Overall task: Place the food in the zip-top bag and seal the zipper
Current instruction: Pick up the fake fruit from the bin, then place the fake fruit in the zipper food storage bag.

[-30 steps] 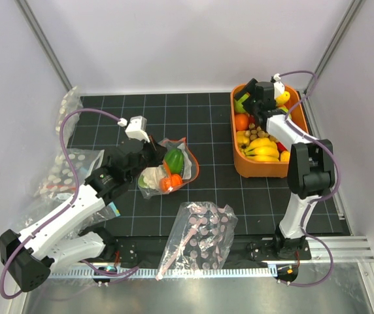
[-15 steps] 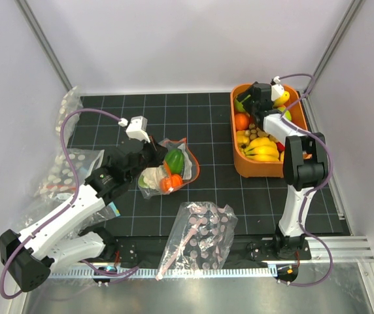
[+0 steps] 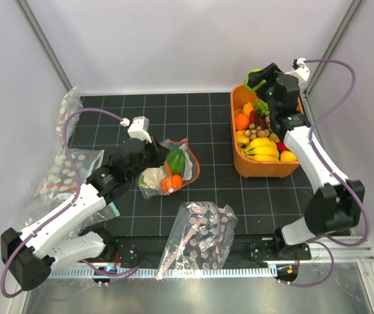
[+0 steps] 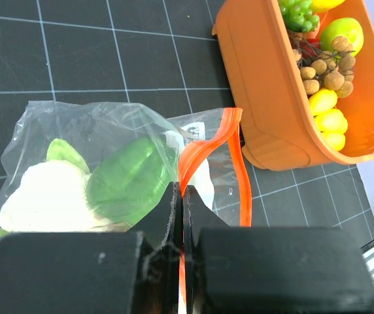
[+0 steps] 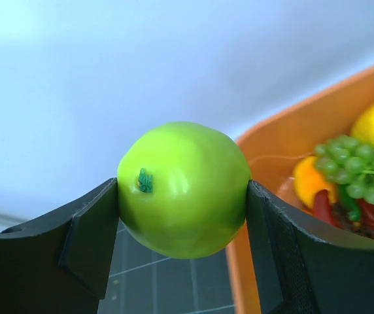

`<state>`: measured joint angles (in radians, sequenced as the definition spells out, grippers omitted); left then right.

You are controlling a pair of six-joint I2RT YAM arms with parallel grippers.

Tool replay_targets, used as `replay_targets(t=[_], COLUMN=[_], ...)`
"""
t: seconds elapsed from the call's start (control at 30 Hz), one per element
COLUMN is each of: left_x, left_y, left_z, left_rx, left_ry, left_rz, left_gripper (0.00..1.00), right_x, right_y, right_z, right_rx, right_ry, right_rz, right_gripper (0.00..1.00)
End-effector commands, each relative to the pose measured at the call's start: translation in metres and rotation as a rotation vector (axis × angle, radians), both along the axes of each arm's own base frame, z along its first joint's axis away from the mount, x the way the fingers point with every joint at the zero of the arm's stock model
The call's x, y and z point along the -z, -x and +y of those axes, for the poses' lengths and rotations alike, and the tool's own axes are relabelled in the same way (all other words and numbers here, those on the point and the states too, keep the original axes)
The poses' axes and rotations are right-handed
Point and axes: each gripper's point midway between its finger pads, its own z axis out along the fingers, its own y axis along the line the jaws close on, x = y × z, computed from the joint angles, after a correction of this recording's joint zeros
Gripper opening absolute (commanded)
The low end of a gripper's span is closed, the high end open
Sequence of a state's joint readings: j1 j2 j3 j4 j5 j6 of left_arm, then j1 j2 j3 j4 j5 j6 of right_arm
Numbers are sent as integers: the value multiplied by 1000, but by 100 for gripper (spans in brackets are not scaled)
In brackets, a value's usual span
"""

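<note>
The zip-top bag point(image 3: 186, 165) lies on the black mat, mouth toward the right. It holds a white cauliflower point(image 3: 150, 176), a green bell pepper point(image 3: 173, 157) and an orange round piece point(image 3: 171, 183). My left gripper point(image 3: 157, 153) is shut on the orange-red zipper point(image 3: 193, 171) strip at the bag's edge. In the left wrist view the zipper point(image 4: 237, 163) runs between the closed fingers point(image 4: 203, 219), with the pepper point(image 4: 125, 180) and cauliflower point(image 4: 43, 199) behind the plastic. My right gripper point(image 3: 256, 80) is shut on a green apple point(image 5: 184, 190), held above the far left corner of the orange tray point(image 3: 238, 160).
The orange tray point(image 4: 252, 85) holds bananas, grapes, oranges and other toy fruit. A pink-dotted bag point(image 3: 200, 237) lies at the near edge. White-dotted bags point(image 3: 69, 167) lie at the left, with another at the far left corner point(image 3: 68, 108).
My right gripper has risen out of the tray with the green apple in it, and its arm has swung out to the right. The left gripper and the bag have not moved.
</note>
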<state>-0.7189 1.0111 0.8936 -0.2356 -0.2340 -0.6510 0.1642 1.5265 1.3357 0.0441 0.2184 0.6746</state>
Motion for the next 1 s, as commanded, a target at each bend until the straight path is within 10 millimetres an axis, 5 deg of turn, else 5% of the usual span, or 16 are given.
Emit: replay_targets(t=[0.0, 0.07, 0.1, 0.17, 0.23, 0.33, 0.43, 0.77, 0.97], left_x=[-17, -15, -15, -16, -16, -14, -14, -14, -22], left_y=[-6, -7, -8, -7, -7, -9, -10, -9, -3], left_z=[-10, -11, -12, -13, -12, -10, -12, -14, -15], left_rx=[16, 19, 20, 26, 24, 15, 20, 31, 54], left_ry=[41, 36, 36, 35, 33, 21, 15, 15, 47], left_rz=[-38, -34, -32, -35, -37, -39, -35, -34, -42], left_gripper=[0, 0, 0, 0, 0, 0, 0, 0, 0], right_x=[-31, -50, -36, -47, -24, 1, 25, 6, 25], right_y=[36, 63, 74, 107, 140, 178, 197, 241, 248], right_z=[28, 39, 52, 62, 100, 132, 146, 200, 234], right_rx=[-102, -148, -189, -212, -316, -427, -497, -796, -892], right_ry=[44, 15, 6, -20, -9, 27, 25, 113, 173], right_rz=[-74, -131, -123, -175, -187, -197, -187, -314, -281], right_gripper=[36, 36, 36, 34, 34, 34, 33, 30, 33])
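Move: The round green fruit is already in my right hand, above the bin. The open mouth of the zip-top bag lies roughly 20 cm back, 24 cm left and 13 cm lower, with the green pepper inside about 6 cm farther out and 4 cm farther left than the mouth. Below me in the bin, the orange sits about 2 cm ahead and the bananas 8 cm back, 7 cm right. From my left hand the mouth is level ahead, some 6 cm right and slightly below. Keeping the green fruit pinched, I lift my right hand about 5 cm more, then sweep it back and left, some 24 cm back and 21 cm left, sinking out of the arc towards the bag's mouth and slowing there. The hand swings nearly 50 degrees counter-clockwise on the way, until its fingers point forward-left. My left hand stays shut on the bag's rim, easing down a bit over 1 cm. ##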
